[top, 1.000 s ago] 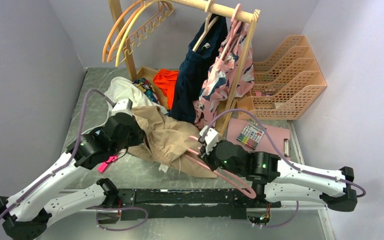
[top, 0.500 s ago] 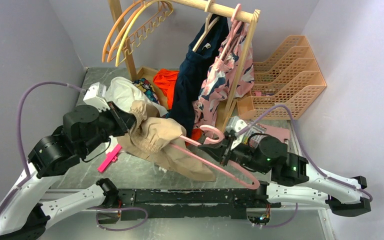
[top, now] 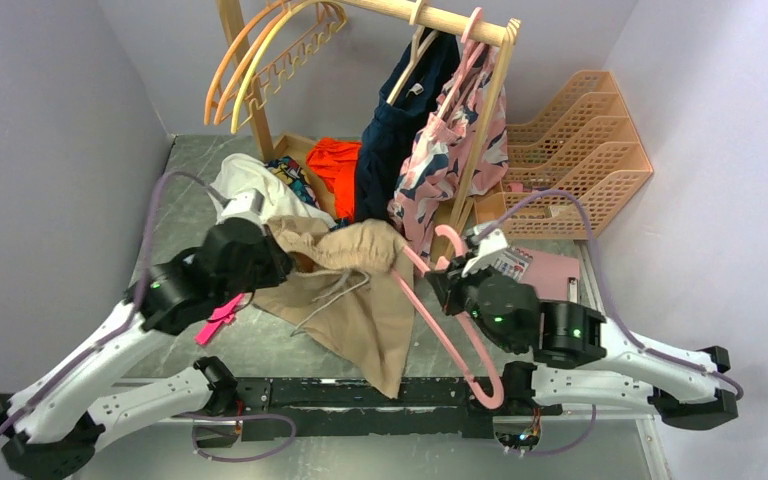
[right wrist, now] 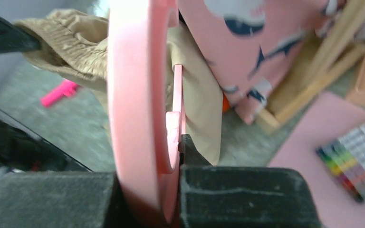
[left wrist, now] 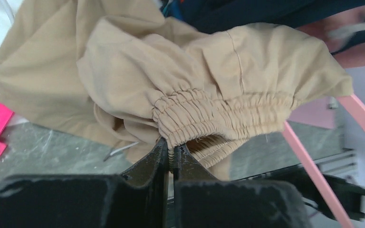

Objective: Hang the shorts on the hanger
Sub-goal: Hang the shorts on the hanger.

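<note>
The tan shorts [top: 360, 295] lie partly on the table, their gathered waistband [left wrist: 228, 114] lifted and stretched sideways and one leg drooping toward the near edge. My left gripper [top: 272, 252] is shut on the waistband's left end, the elastic pinched between its fingertips [left wrist: 172, 151]. The pink hanger [top: 455, 335] stands steeply tilted, hook [top: 450, 240] uppermost, and one arm disappears under the waistband's right end [left wrist: 309, 164]. My right gripper [top: 452, 285] is shut on the hanger near its hook [right wrist: 173, 142]. In the right wrist view the hanger's broad rim [right wrist: 135, 80] fills the middle, with the shorts [right wrist: 197, 90] behind it.
A wooden rack [top: 480, 140] at the back carries orange and yellow hangers [top: 260, 60], a navy garment [top: 390, 140] and a patterned garment [top: 450, 150]. A clothes pile [top: 250, 185], a peach tray stack [top: 580, 150], a pink board with markers [top: 530, 270] and a pink clip [top: 217, 320] lie around.
Both arms hold the waistband and hanger off the table, but much of the shorts still rests on it. The hanger has stayed tilted, and the waistband now stretches between my left gripper and the hanger.
</note>
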`<state>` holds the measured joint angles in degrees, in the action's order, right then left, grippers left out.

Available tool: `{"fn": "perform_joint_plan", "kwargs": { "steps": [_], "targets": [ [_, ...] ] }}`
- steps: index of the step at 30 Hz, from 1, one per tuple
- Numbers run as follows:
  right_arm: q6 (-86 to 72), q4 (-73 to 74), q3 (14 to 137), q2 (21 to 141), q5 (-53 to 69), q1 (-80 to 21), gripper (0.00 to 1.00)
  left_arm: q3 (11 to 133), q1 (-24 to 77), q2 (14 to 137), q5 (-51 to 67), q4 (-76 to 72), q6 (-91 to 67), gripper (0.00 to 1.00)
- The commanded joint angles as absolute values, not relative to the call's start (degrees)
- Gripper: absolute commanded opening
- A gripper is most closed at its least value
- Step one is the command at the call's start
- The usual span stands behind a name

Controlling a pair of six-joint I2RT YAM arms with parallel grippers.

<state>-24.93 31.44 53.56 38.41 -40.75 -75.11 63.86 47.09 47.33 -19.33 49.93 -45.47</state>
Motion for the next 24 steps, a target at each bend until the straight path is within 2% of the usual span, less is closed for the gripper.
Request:
{"fn": "perform_joint_plan", "kwargs": {
  "steps": [1, 11, 17, 20, 24],
  "targets": [
    [-36.9, 44.9, 52.9, 40.5, -45.5, -75.1, 0.00, 60.2, 47.3, 52.0, -20.0, 44.8, -45.8, 0.07],
    [-20.3, 42.6, 59.0, 40.2, -28.4, -75.1, 0.00, 59.3, 46.4, 62.5, -28.3, 43.8, -40.0, 0.07],
    [-9.5, 40.8, 64.7, 38.8, -17.8, -75.1, 0.00, 61.0, 46.4, 69.4, -37.3, 47.3, -39.7, 0.07],
    [-6.5, 37.9, 65.4, 37.2, -17.0, -75.1, 0.00, 61.6, 46.5, 71.7, -41.8, 49.7, -41.9, 0.07],
    [-5.5, 33.4, 63.4, 35.0, -23.3, -75.1, 0.00, 60.3, 46.5, 73.9, -46.1, 50.5, -42.9, 0.07]
  ]
}}
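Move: The left hand already pinches the near-left edge of the shorts' waistband; the hanger's arms, their end inside the waist, lie about 21 cm to its right, roughly level ahead and 3 cm below. The right hand already holds the hanger by its hook; the waistband's middle is some 18 cm left and 5 cm ahead, slightly lower. Pink whale trousers hang about 16 cm ahead of the right hand, 2 cm left; navy trousers 18 cm ahead, 13 cm left. Left lowers the pinched waistband 12 cm and forward; right dips the hanger, then lifts it back, turning counter-clockwise. ##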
